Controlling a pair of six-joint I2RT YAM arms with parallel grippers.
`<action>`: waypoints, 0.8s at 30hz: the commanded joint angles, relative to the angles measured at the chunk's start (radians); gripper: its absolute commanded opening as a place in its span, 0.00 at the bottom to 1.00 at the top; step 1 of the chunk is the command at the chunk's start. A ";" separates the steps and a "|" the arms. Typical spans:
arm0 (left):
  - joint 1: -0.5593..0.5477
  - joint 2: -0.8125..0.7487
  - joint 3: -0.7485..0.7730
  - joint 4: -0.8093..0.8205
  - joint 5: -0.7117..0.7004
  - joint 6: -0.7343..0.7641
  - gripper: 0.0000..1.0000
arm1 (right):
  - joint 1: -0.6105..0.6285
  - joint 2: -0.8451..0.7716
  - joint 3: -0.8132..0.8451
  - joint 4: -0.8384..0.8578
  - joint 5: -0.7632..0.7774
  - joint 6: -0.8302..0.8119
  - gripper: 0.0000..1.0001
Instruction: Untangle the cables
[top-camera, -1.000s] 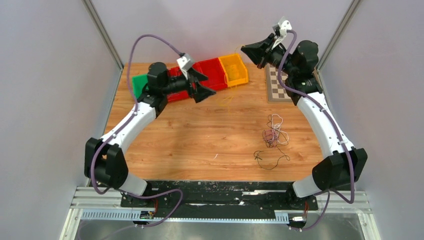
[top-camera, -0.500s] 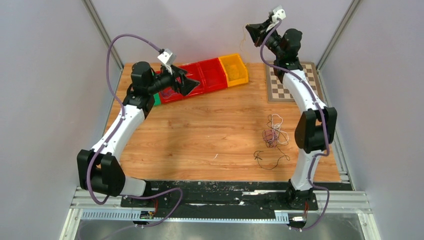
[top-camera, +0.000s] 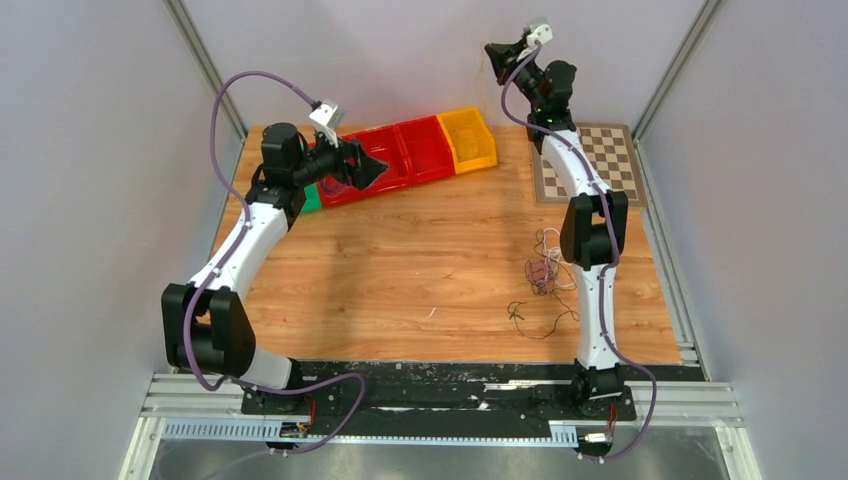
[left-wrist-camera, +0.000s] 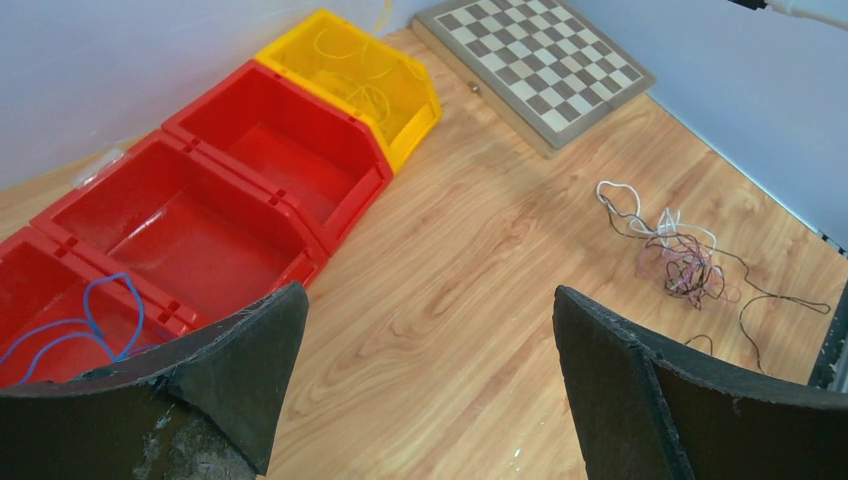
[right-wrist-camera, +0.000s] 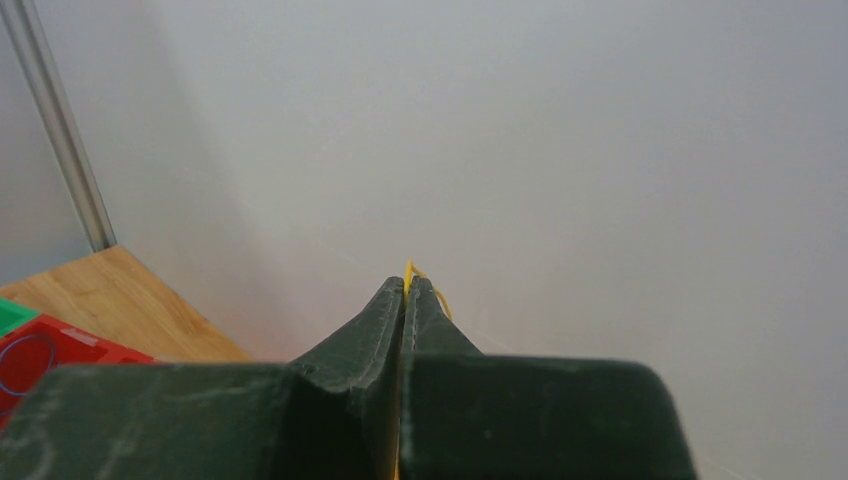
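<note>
A small tangle of pink, white and black cables (top-camera: 548, 265) lies on the right half of the wooden table, also seen in the left wrist view (left-wrist-camera: 680, 262). A loose black cable (top-camera: 540, 318) curls just in front of it. My right gripper (top-camera: 492, 52) is raised high by the back wall, above the yellow bin. It is shut on a thin yellow cable (right-wrist-camera: 412, 270) that pokes out past its tips (right-wrist-camera: 408, 285). More yellow cable (left-wrist-camera: 355, 75) lies coiled in the yellow bin (left-wrist-camera: 415, 125). My left gripper (top-camera: 375, 168) hovers open and empty over the red bins, its jaws (left-wrist-camera: 428, 295) wide apart.
Red bins (left-wrist-camera: 340, 205) stand in a row along the back left, one holding a blue cable (left-wrist-camera: 90, 320). A green bin (top-camera: 312, 198) ends the row. A checkerboard (top-camera: 600, 160) lies at the back right. Grey walls close in on three sides.
The right arm has straightened and moved its shut gripper lower and further back, carrying the yellow cable. The left gripper has drawn back to the left, still open.
</note>
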 joint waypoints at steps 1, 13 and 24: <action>0.021 0.036 0.053 -0.010 0.003 -0.010 1.00 | 0.008 0.016 -0.024 0.062 0.025 -0.036 0.00; 0.028 0.098 0.119 -0.008 0.017 -0.038 1.00 | 0.028 -0.043 -0.145 0.045 -0.089 -0.157 0.00; 0.050 0.058 0.091 -0.060 0.008 -0.006 1.00 | 0.029 -0.029 -0.320 -0.070 -0.064 -0.185 0.00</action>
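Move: The right hand holds the yellow cable high above the yellow bin; the bin's middle lies about 6 cm ahead, 4 cm left and some 33 cm below. The nearest red bin is roughly 13 cm left and 3 cm ahead, the chessboard about 25 cm right and 1 cm ahead. From the empty left hand the yellow bin is around 32 cm ahead, 20 cm right and 25 cm below. The right hand, still pinching the yellow cable, sinks about 15 cm towards the yellow bin, fingers tipping down. ##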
